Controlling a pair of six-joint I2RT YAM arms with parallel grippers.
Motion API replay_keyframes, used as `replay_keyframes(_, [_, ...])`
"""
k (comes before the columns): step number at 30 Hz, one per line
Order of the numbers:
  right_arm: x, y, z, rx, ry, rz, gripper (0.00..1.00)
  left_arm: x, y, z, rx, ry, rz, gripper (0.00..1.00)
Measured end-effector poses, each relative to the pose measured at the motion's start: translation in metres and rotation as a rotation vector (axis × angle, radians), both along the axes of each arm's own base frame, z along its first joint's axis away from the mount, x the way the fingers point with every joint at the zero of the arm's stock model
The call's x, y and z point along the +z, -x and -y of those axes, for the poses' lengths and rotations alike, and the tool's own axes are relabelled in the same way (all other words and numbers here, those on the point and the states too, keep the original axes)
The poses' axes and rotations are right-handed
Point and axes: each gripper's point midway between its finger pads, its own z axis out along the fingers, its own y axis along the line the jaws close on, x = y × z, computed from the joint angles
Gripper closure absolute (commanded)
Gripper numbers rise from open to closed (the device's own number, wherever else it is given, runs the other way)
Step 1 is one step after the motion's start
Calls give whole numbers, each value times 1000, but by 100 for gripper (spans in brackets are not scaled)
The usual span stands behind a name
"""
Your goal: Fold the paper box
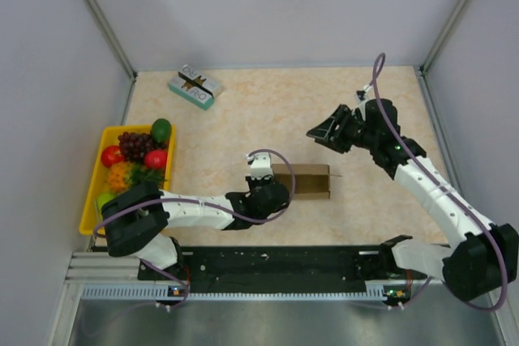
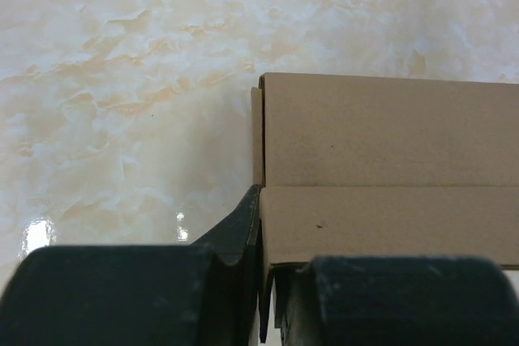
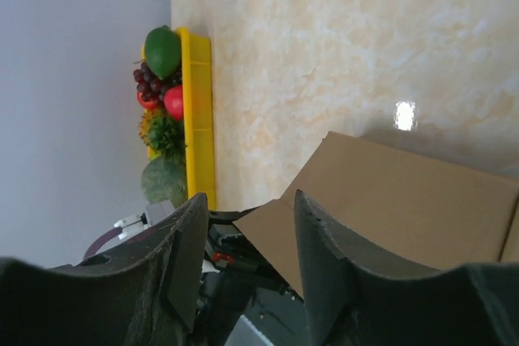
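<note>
The paper box (image 1: pixel 306 181) is a brown cardboard piece, partly folded into a low open-topped shape in the middle of the table. My left gripper (image 1: pixel 280 192) is at its left end, shut on a thin cardboard wall. In the left wrist view that wall of the paper box (image 2: pixel 381 143) runs down between the gripper's (image 2: pixel 272 269) dark fingers. My right gripper (image 1: pixel 316 131) hangs above and behind the box's right part, apart from it. Its jaws are open with nothing between them. In the right wrist view the gripper (image 3: pixel 247 208) looks down over the box's flat panel (image 3: pixel 405 200).
A yellow tray (image 1: pixel 91 200) of plastic fruit stands at the left edge, also in the right wrist view as the yellow tray (image 3: pixel 199 119). A small teal-and-white printed box (image 1: pixel 195 87) lies at the back left. Grey walls enclose the table; a black rail (image 1: pixel 276 261) runs along the near edge.
</note>
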Motion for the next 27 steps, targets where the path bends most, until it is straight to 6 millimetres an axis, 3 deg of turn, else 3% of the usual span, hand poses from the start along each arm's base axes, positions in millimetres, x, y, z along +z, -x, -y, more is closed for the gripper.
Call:
replay_keyframes(4, [-24,0,-21,54,-49,-77,54,-4,1,0,-2,-17,-4,87])
replay_keyframes(11, [-41,14,-52,136,-116,-93,54,-4,3,1,-7,-24,-3,82])
replay_keyframes(16, [-79,27,-49,123,-126,-160,55,-5,4,1,-11,-29,-8,77])
replay_keyframes(20, [-102,37,-46,114,-135,-197,55,-10,8,0,-26,-46,-29,67])
replay_keyframes(24, [-115,42,-44,109,-145,-202,55,-15,12,1,-49,-57,-56,52])
replay_keyframes(27, [-119,44,-43,109,-155,-195,55,-14,19,2,-81,-41,-79,48])
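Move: The box's raised lid is about 4 cm back, 3 cm to the left and some 13 cm below my open right hand. The open box body lies roughly 7 cm back, 2 cm left and 19 cm down. A narrow flap juts from the box's right end, about 4 cm back, 8 cm right and 16 cm down from that hand. My left hand still pinches the box's left wall right between its fingers, with the lid's middle about 3 cm ahead, 9 cm right and 3 cm up. I swing my right hand left by about 5 cm while starting down, then sink further and draw back, some 12 cm lower in all. With its fingers staying half open and tipping down a little, it comes onto the lid and pushes it over towards me. Meanwhile my left fingers open, slowly then quickly, letting go of the left wall as that hand eases back and down about 2 cm. ##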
